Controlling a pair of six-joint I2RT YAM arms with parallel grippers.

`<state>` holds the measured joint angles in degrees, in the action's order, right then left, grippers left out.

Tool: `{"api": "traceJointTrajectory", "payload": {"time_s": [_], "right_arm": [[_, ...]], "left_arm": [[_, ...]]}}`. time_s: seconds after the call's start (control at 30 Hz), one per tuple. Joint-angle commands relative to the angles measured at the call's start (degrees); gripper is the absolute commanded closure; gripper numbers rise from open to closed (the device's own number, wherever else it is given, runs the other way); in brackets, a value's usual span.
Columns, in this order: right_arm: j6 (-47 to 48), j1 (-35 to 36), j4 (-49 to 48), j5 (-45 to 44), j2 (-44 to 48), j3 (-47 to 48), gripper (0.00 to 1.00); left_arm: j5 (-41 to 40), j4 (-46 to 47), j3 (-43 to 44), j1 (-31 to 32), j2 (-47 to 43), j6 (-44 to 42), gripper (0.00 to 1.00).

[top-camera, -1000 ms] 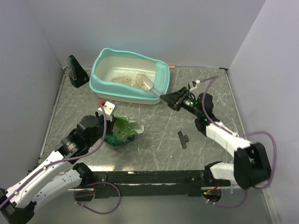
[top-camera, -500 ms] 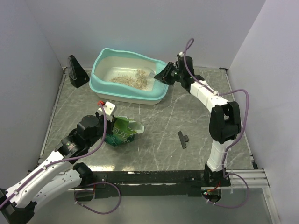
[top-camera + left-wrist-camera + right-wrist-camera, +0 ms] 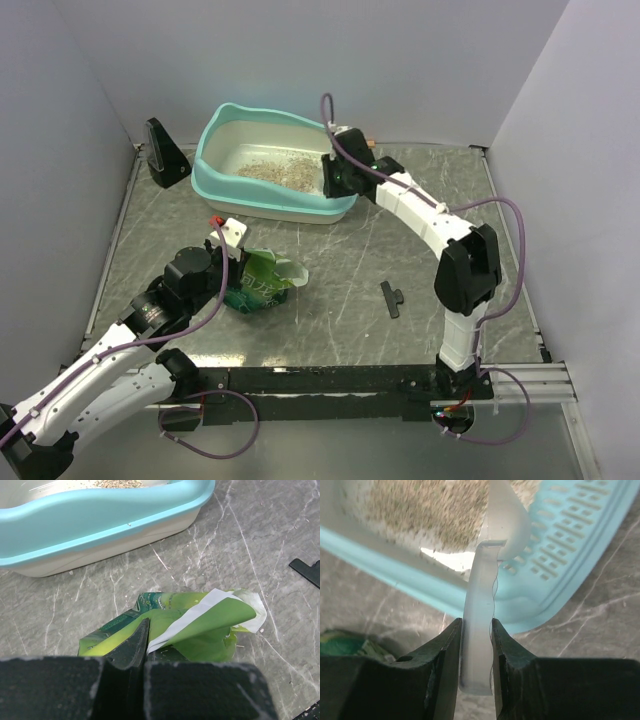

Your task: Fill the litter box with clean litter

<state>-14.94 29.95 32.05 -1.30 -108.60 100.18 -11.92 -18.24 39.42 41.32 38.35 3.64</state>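
Note:
The litter box, turquoise-rimmed with a cream inside, stands at the back of the table. Clean litter lies as tan granules on its floor, also seen in the right wrist view. My right gripper hangs over the box's slotted end. It is shut on the handle of a translucent white scoop, whose bowl reaches over the rim into the box. My left gripper is raised left of centre, shut on the edge of a green printed pouch that lies open on the table.
A black wedge-shaped stand sits at the back left beside the box. A small black part lies on the marbled table right of centre. Grey walls close in three sides, and a black rail runs along the near edge.
My right arm has swung down and left, carrying the scoop from the box's right side to above its slotted end. The left arm and pouch have not moved.

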Motion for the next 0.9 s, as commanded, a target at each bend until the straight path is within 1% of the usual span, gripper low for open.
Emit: {"api": "traceJointTrajectory", "payload": {"time_s": [0.0, 0.1, 0.2, 0.27, 0.43, 0.53, 0.57, 0.63, 0.77, 0.87], "right_arm": [[4.92, 2.3, 3.55, -6.7, 6.97, -0.5, 1.0], [5.7, 2.92, 1.09, -8.19, 12.77, -4.46, 1.0], [7.46, 3.79, 4.5, -10.73, 15.33, -3.33, 1.0], [8.08, 4.58, 4.42, -12.84, 17.44, -5.16, 1.0], [6.6, 4.76, 4.42, -10.31, 27.72, -11.31, 1.0], [4.22, 4.67, 7.66, -4.52, 32.56, -12.99, 1.0], [3.0, 4.76, 10.46, -2.59, 33.61, -13.34, 1.0], [1.67, 5.11, 12.24, 3.04, 37.83, -14.39, 1.0], [-1.58, 6.08, 15.4, 12.0, 46.96, -20.02, 1.0], [-2.98, 6.96, 17.51, 22.02, 51.01, -23.27, 1.0]], "left_arm": [[0.85, 2.86, 0.66, 0.16, -0.55, 0.23, 0.99], [0.59, 2.86, 0.66, 0.16, -0.47, 0.23, 0.99], [0.15, 2.77, 0.57, 0.16, -0.47, 0.14, 0.99], [0.06, 2.77, 0.66, 0.16, -0.47, 0.14, 0.99], [-0.21, 2.68, 0.66, 0.08, -0.47, 0.05, 0.99], [-0.47, 2.6, 0.66, 0.08, -0.29, 0.14, 0.99], [-0.47, 2.6, 0.66, 0.16, -0.29, 0.05, 0.99], [-0.73, 2.59, 0.57, 0.16, -0.29, -0.03, 0.99], [-1.08, 2.86, 0.31, 0.08, -0.99, 0.14, 0.99], [-1.44, 2.86, 0.57, 0.16, -0.91, 0.49, 0.99]]}}
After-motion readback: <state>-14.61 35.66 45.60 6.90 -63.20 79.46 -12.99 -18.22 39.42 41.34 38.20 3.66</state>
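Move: The right hand holds the clear scoop, already tipped out over the right end of the litter box, whose middle lies about 12 cm to its left, 8 cm farther out and 13 cm lower. The litter bag's body is some 21 cm back, 15 cm left and 11 cm below; the black clip lies about 23 cm back, 11 cm right and 19 cm down. From the left hand, pinching its rim, the bag's middle is 5 cm right, 1 cm ahead, 12 cm down. Draw the right gripper out of the litter box with the emptied scoop still gripped: ease back slightly, lift about 12 cm with a drift to the right, then sweep quickly back, about 20 cm in all, until roughly level with the bag but well to its right. Turn the wrist some 15 degrees counter-clockwise late in the sweep. Keep the left gripper still, pinching the bag's rim. ##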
